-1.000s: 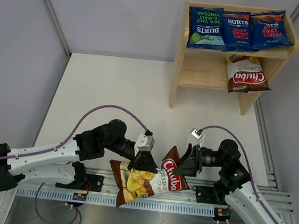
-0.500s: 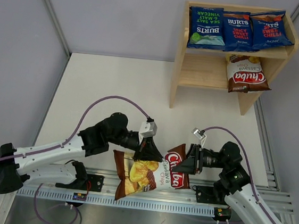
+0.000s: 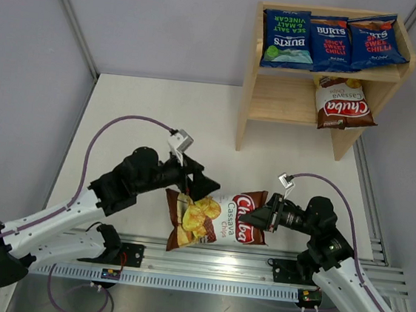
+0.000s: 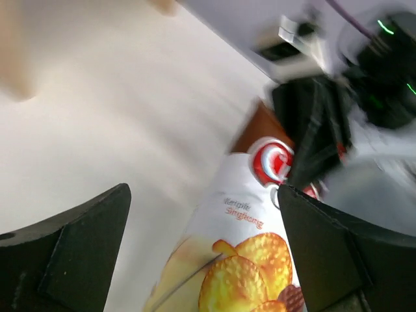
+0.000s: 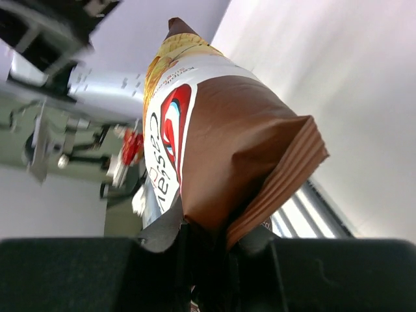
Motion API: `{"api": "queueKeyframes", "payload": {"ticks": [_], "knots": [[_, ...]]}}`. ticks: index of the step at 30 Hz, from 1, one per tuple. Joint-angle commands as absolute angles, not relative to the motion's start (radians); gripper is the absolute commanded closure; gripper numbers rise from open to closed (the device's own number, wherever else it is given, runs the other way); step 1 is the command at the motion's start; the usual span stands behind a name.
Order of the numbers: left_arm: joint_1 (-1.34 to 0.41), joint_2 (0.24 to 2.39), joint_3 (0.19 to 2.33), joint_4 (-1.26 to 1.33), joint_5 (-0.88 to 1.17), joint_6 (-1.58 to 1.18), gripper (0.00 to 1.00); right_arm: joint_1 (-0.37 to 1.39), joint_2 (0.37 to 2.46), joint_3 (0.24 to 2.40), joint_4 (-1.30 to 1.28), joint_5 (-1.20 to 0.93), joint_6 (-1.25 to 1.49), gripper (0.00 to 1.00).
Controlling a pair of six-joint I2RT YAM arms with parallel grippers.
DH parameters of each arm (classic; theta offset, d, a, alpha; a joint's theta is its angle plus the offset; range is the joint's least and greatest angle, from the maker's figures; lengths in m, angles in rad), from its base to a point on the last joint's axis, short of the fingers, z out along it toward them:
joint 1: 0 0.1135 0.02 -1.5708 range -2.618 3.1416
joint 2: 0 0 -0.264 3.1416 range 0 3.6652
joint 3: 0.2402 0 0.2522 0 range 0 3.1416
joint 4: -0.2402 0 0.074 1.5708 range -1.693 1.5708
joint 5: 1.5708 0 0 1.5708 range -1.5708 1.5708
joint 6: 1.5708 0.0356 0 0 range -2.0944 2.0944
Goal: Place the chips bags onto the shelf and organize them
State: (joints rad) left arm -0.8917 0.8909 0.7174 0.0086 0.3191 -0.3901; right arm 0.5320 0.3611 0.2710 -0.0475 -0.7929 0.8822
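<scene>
A brown-and-white Chuba chips bag [image 3: 212, 220] hangs sideways over the table's near edge. My right gripper [image 3: 259, 217] is shut on its brown sealed end, and in the right wrist view the bag [image 5: 214, 143] rises out of the closed gripper [image 5: 208, 240]. My left gripper [image 3: 203, 187] stands open just above the bag's left end. Its wrist view shows the bag [image 4: 250, 253] between wide-apart fingers [image 4: 71, 253], touching neither. The wooden shelf [image 3: 274, 96] stands at the back right. Three blue Burts bags [image 3: 330, 44] sit on its top tier and a second Chuba bag [image 3: 342, 103] on the lower one.
The lower tier has bare wood to the left of its Chuba bag. A metal rail [image 3: 218, 272] with both arm bases runs along the near edge. Grey walls close the white table [image 3: 159, 121] on left and back. Purple cables loop over both arms.
My left gripper has opened, let go of the bag and drawn back up and to the left. My right gripper has closed on the bag's brown end, and the bag has shifted up over the table.
</scene>
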Motion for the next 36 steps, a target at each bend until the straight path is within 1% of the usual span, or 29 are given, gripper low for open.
{"api": "queueKeyframes", "payload": {"ticks": [1, 2, 4, 5, 7, 8, 9, 11, 13, 14, 17, 20, 22, 26, 31, 36], "knots": [[-0.876, 0.842, 0.897, -0.349, -0.29, -0.581, 0.01, 0.54, 0.347, 0.357, -0.123, -0.58, 0.873, 0.94], [-0.867, 0.845, 0.928, -0.433, -0.443, -0.615, 0.01, 0.54, 0.339, 0.389, -0.149, -0.543, 0.874, 0.94], [-0.836, 0.848, 0.997, -0.612, -0.527, -0.684, 0.01, 0.54, 0.322, 0.429, -0.237, -0.413, 0.874, 0.95], [-0.824, 0.845, 1.006, -0.649, -0.558, -0.692, 0.01, 0.54, 0.302, 0.478, -0.27, -0.305, 0.87, 0.96], [-0.799, 0.824, 1.012, -0.698, -0.56, -0.681, 0.01, 0.54, 0.301, 0.54, -0.374, -0.186, 0.829, 0.97], [-0.792, 0.819, 1.009, -0.706, -0.563, -0.675, 0.01, 0.54, 0.325, 0.613, -0.414, -0.123, 0.81, 0.98], [-0.767, 0.816, 1.006, -0.71, -0.566, -0.67, 0.01, 0.54, 0.339, 0.649, -0.481, -0.007, 0.798, 0.98], [-0.732, 0.825, 1.005, -0.722, -0.528, -0.661, 0.01, 0.54, 0.366, 0.714, -0.506, 0.154, 0.79, 1.0], [-0.689, 0.841, 1.002, -0.716, -0.486, -0.643, 0.01, 0.54, 0.37, 0.745, -0.537, 0.257, 0.81, 1.0], [-0.681, 0.847, 0.996, -0.71, -0.459, -0.637, 0.01, 0.538, 0.367, 0.767, -0.548, 0.366, 0.821, 1.0], [-0.68, 0.857, 0.988, -0.696, -0.427, -0.606, 0.01, 0.54, 0.342, 0.814, -0.555, 0.496, 0.847, 1.0], [-0.678, 0.859, 0.982, -0.698, -0.416, -0.591, 0.01, 0.54, 0.348, 0.873, -0.564, 0.602, 0.848, 1.0], [-0.678, 0.856, 0.977, -0.706, -0.407, -0.578, 0.01, 0.54, 0.36, 0.887, -0.526, 0.614, 0.835, 1.0], [-0.678, 0.838, 0.965, -0.707, -0.385, -0.558, 0.01, 0.541, 0.451, 0.916, -0.457, 0.636, 0.841, 1.0], [-0.678, 0.834, 0.947, -0.715, -0.357, -0.515, 0.01, 0.538, 0.549, 0.907, -0.305, 0.692, 0.864, 0.99], [-0.678, 0.815, 0.904, -0.693, -0.338, -0.5, 0.01, 0.54, 0.626, 0.916, -0.135, 0.735, 0.831, 0.99]]}}
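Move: The right hand already grips one end of the brown Cassava bag. The free left half of the lower shelf lies about 36 cm ahead of it, 3 cm to its right and slightly higher. The shelved Cassava bag sits some 21 cm to the right of that spot; the green-labelled bag stands about 25 cm above it. From the left hand the free spot is about 30 cm ahead, 19 cm right and 5 cm lower. Right hand carries the bag forward-right and up towards the shelf, turning 80° clockwise; open left hand retreats leftward. ##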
